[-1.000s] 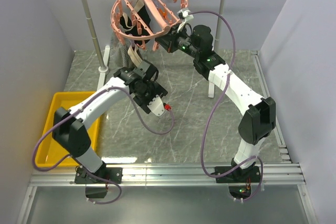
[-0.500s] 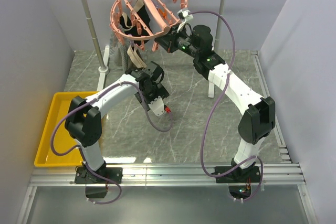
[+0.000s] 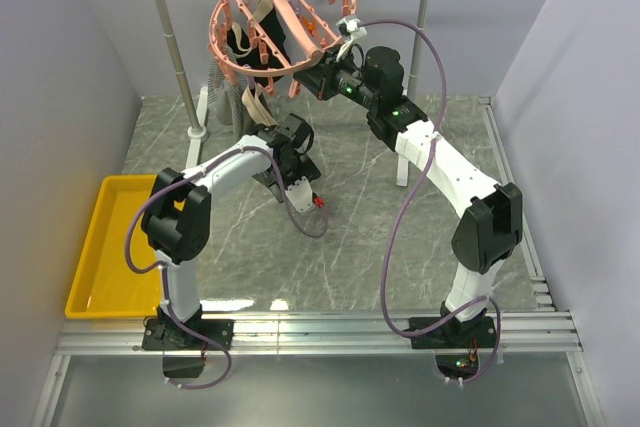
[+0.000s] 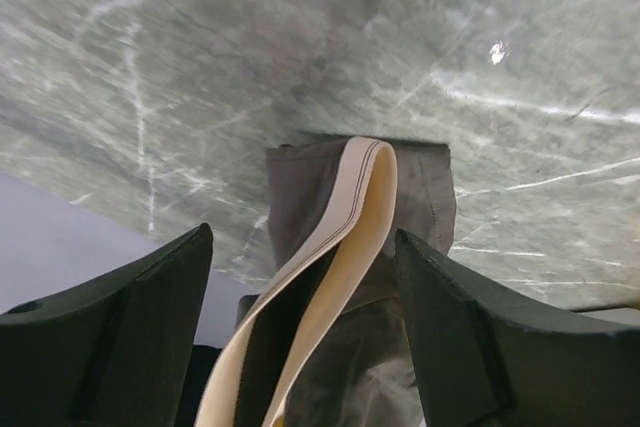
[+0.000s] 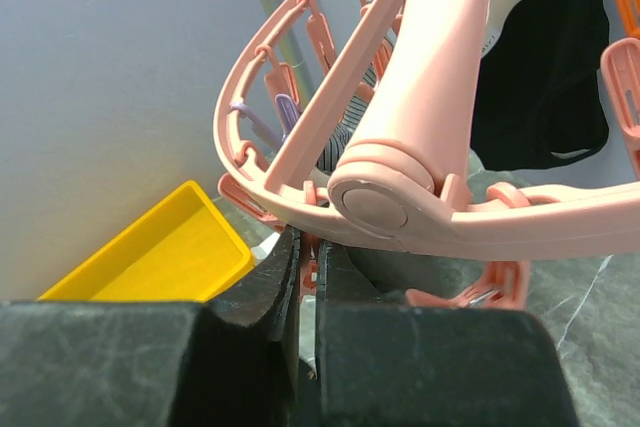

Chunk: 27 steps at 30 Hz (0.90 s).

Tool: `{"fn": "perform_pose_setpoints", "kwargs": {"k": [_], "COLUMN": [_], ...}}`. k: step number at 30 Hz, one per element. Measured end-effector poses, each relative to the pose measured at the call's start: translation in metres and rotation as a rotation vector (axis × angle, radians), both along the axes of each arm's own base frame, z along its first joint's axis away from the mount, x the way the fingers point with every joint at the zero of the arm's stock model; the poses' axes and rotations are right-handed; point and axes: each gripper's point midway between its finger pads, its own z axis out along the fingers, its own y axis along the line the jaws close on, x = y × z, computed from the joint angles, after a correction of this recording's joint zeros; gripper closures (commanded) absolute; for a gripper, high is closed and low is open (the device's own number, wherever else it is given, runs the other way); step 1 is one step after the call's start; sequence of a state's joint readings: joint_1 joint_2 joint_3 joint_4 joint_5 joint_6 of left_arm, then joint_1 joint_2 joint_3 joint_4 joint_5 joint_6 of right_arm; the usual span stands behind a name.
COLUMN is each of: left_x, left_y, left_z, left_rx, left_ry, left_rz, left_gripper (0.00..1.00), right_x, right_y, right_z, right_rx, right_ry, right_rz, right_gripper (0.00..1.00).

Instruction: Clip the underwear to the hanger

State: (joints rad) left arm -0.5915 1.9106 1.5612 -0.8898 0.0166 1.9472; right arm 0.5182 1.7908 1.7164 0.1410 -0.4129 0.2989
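The salmon-pink round hanger (image 3: 275,17) hangs from the white rail, tilted; it also shows in the right wrist view (image 5: 430,97). My right gripper (image 3: 320,75) is shut on one of its clip pegs (image 5: 312,252) at the near rim. The dark grey-brown underwear (image 3: 250,107) with its beige waistband hangs below the ring's left side. In the left wrist view the underwear (image 4: 420,197) lies between my left gripper's (image 4: 302,237) open fingers, its waistband (image 4: 350,217) looped toward the camera. The left gripper (image 3: 288,171) sits just below it. The underwear's top end is hidden.
A black garment (image 3: 240,42) and a light grey patterned cloth (image 3: 225,87) hang from the same ring. White rail posts (image 3: 170,37) stand at the back. A yellow tray (image 3: 100,247) sits at the left front on the marble table (image 3: 380,237).
My left arm has folded in and its gripper has moved back toward the hanging underwear. The right arm and the hanger have not moved.
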Motion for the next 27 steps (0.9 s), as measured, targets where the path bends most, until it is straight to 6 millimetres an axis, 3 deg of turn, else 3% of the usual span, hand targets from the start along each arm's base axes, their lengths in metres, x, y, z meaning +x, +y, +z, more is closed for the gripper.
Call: {"fn": "perform_pose_setpoints", "kwargs": {"k": [4,7,8,11,16,23,27], "left_x": [0.01,0.014,0.014,0.022,0.028,0.01,-0.008], "left_y": [0.005,0.008,0.008,0.003,-0.006,-0.011,-0.016], "left_z": [-0.006,-0.009,-0.009,-0.004,0.007,0.011,0.028], "left_rx": [0.013,0.017,0.015,-0.017,-0.096,-0.189,-0.276], "left_ry": [-0.004,-0.004,-0.002,-0.005,0.004,0.11,0.179], "left_rz": [0.009,0.009,0.011,0.017,0.034,0.104,0.178], "left_gripper": [0.29,0.48,0.62,0.8,1.0,0.99,1.0], "right_x": [0.001,0.002,0.002,0.003,0.003,0.004,0.005], "right_y": [0.0,0.001,0.001,0.001,0.001,0.0,-0.001], "right_z": [-0.001,-0.002,-0.003,-0.004,-0.004,-0.004,-0.003], "right_rx": [-0.001,-0.002,-0.002,-0.003,-0.003,-0.003,-0.003], "right_ry": [0.002,0.004,0.004,0.006,0.006,0.005,0.005], "right_rz": [0.0,0.0,0.001,0.002,0.001,-0.003,-0.007], "right_gripper": [1.0,1.0,1.0,1.0,1.0,1.0,1.0]}}
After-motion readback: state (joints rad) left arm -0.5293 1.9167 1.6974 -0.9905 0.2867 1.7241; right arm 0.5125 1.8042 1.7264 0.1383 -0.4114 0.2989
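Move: The underwear's hanging waistband runs between the left hand's open fingers; the spot to pinch, near its loose end, is about 3 cm ahead and 1 cm below, neither left nor right. The clip that the right hand grips is some 6 cm ahead of the left hand, 3 cm right and 28 cm above; the hanger's middle is about 15 cm ahead, straight, and 32 cm up. From the right hand, the spot is roughly 3 cm back, 3 cm left and 29 cm below. The underwear's waistband is pinched a few centimetres short of its loose end: the left hand slips forward about 3 cm, slightly down, and shuts its wide-open fingers across both layers, then draws back and rises some 3 to 4 cm with it, fingertips tilting to the right and back by some 20 degrees. The right hand stays put and keeps its grip on the clip at the hanger's near rim. ##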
